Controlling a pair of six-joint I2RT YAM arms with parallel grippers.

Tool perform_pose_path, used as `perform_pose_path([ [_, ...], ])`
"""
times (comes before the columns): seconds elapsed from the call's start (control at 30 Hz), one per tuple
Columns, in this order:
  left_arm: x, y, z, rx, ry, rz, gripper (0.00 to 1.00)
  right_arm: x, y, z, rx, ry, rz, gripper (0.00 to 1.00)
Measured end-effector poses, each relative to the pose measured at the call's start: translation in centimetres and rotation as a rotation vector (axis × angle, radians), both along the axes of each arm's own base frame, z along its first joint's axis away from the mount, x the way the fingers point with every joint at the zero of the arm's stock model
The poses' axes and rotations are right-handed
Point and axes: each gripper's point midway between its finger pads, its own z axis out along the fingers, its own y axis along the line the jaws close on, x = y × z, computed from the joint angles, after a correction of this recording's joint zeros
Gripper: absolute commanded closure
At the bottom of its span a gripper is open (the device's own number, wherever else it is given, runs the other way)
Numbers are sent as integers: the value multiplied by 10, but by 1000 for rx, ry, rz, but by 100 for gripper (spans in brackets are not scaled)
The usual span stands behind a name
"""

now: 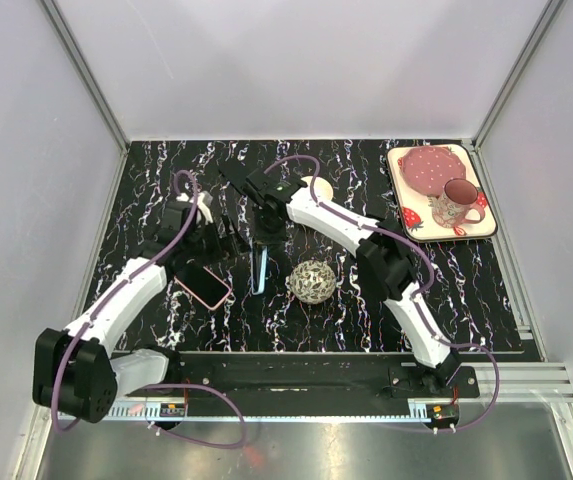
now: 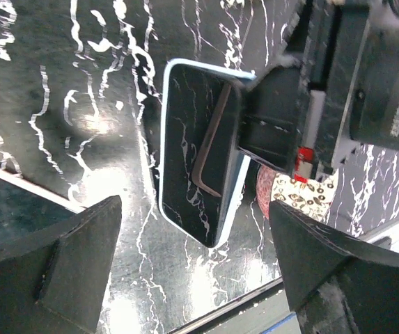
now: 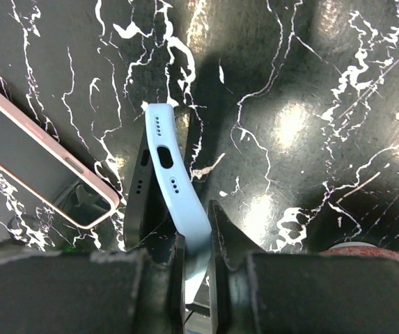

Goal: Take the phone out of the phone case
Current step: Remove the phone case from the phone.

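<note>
A light-blue phone case stands on edge on the black marble table, with a black phone partly peeled out of it on the left. My right gripper is shut on the case's back wall, one finger between case and phone. In the top view the case stands mid-table under my right gripper. My left gripper is open and empty just in front of the phone's dark screen, and shows in the top view to the left of the case.
A second phone in a pink case lies flat left of the blue case, also in the right wrist view. A patterned bowl sits to its right. A strawberry tray with a pink dish and a mug stands back right.
</note>
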Motion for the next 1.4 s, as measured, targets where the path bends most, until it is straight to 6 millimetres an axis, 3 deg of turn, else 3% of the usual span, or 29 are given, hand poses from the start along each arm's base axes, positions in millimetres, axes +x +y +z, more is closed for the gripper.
perform_pose_path([
  [0.2,-6,-28,-22,22,9,-61,23,2,3,-3,-23,24,-4,100],
  [0.33,-10,-30,-44,63,38,-46,26,5,6,-8,-34,42,-11,100],
  [0.5,-7,-33,-56,108,41,-33,30,5,5,-10,-35,65,-23,100],
  [0.73,-2,-35,-53,130,6,-9,36,6,5,-12,-32,77,-38,100],
  [0.97,10,-19,-34,189,-98,82,37,6,5,-11,-32,80,-36,100],
  [1.4,8,-25,-42,225,-97,68,37,4,6,-11,-27,88,-33,100],
])
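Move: The phone in its pale-blue case, standing on a long edge with its screen to the left, has its middle about 6 cm right of the left hand, 5 cm back and 7 cm below. From that hand, the pink-rimmed phone lies some 10 cm left and 13 cm back, the patterned bowl 20 cm right and 12 cm back. From the right hand, already pinching the case's far upper corner, the phone's middle is 6 cm back, 1 cm left, 3 cm below. The left hand sinks some 4 cm and eases right towards the phone, fingers narrowing; the right keeps pinching the case. ##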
